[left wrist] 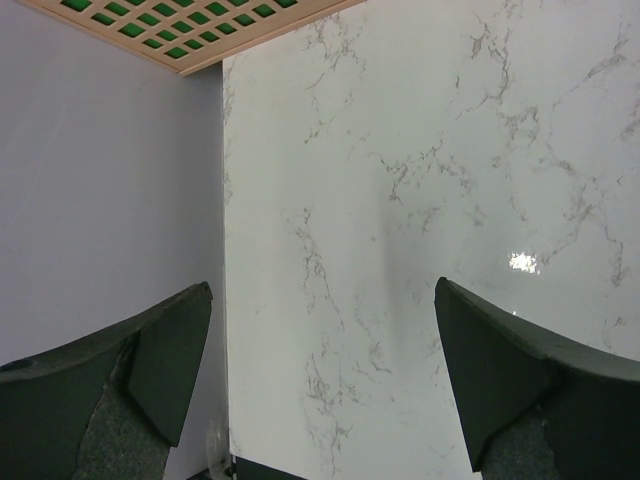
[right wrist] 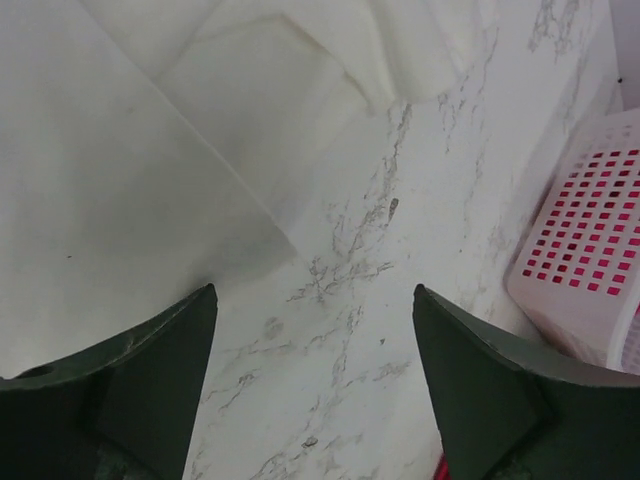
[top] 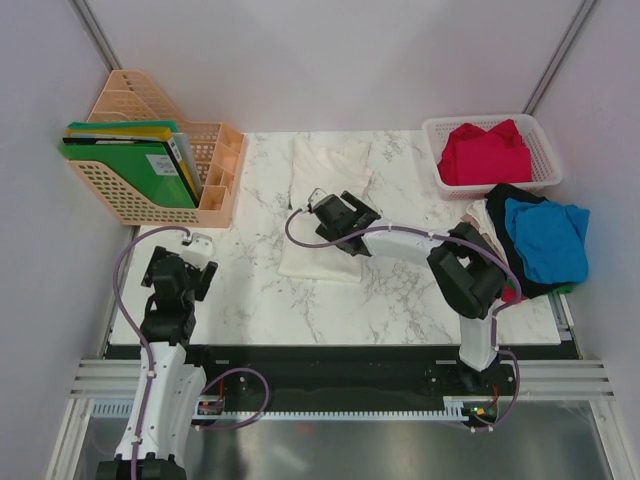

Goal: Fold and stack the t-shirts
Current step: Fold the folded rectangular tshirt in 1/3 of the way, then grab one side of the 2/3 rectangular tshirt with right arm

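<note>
A large white t-shirt (top: 322, 258) lies partly folded on the marble table (top: 400, 300), also seen in the right wrist view (right wrist: 140, 150). My right gripper (top: 338, 212) hovers over the shirt's right edge, open (right wrist: 314, 288), with only bare marble between its fingers. A red t-shirt (top: 487, 152) fills the white mesh basket (top: 548, 150). A bright blue t-shirt (top: 547, 238) lies heaped on a black one (top: 508, 196) and a pale beige one (top: 480, 215) at the table's right edge. My left gripper (top: 190, 262) stands open (left wrist: 322, 284) over the table's left edge, holding nothing.
An orange file rack (top: 215, 160) with green folders (top: 130, 165) stands at the back left; its mesh shows in the left wrist view (left wrist: 190, 25). The basket's wall (right wrist: 590, 270) is close on the right of my right gripper. Grey walls enclose the table.
</note>
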Motion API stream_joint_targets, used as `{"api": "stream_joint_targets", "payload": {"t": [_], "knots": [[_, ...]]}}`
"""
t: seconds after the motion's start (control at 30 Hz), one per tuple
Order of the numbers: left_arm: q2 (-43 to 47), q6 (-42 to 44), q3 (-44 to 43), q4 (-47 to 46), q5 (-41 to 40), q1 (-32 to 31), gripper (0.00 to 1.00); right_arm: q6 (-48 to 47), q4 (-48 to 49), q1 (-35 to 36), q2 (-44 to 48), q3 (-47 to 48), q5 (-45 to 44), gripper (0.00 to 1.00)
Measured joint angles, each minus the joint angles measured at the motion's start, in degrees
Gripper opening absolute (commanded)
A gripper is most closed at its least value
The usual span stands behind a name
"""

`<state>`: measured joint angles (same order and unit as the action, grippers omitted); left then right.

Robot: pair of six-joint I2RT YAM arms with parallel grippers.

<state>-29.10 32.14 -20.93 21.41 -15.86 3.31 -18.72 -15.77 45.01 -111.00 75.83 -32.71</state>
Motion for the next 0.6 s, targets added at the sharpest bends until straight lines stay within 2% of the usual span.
{"api": "stream_joint_targets", "payload": {"t": [0.23, 0.4, 0.5, 0.6], "knots": [[0.0, 0.0, 0.0, 0.04, 0.0, 0.0, 1.0, -0.48, 3.98, 1.03, 0.44, -2.1, -8.33, 0.88], [0.0, 0.0, 0.0, 0.28, 0.44, 0.0, 1.0, -0.15, 4.63, 1.27, 7.41, -6.43, -8.57, 0.88], [0.0, 0.0, 0.0, 0.52, 0.94, 0.0, 1.0, -0.26, 1.57, 1.14, 15.04, -7.32, 0.02, 0.9], [-0.02, 0.0, 0.0, 0.9, 0.98, 0.0, 1.0, -0.31, -4.57, 1.18, 22.56, -6.73, 15.69, 0.91]]}}
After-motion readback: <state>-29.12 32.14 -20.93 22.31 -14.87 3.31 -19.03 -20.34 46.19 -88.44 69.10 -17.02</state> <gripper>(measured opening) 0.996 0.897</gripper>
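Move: The folded near part of the white t-shirt has its middle roughly 6 cm back and 9 cm left of the right gripper, about 4 cm below it. The shirt's unfolded far part is centred some 11 cm ahead and 6 cm left, at the same depth; the white basket stands about 15 cm ahead and 30 cm to the right. From the left gripper the folded part lies about 9 cm ahead, 34 cm right and 8 cm down. Lift the right gripper, already open, about 9 cm up from beside the fold's right-hand corner. Ease it slightly right at first, then draw it some 6 cm back and swing it left again as it climbs faster, rolling its left side up and turning it counter-clockwise. Keep the fingers wide open. ##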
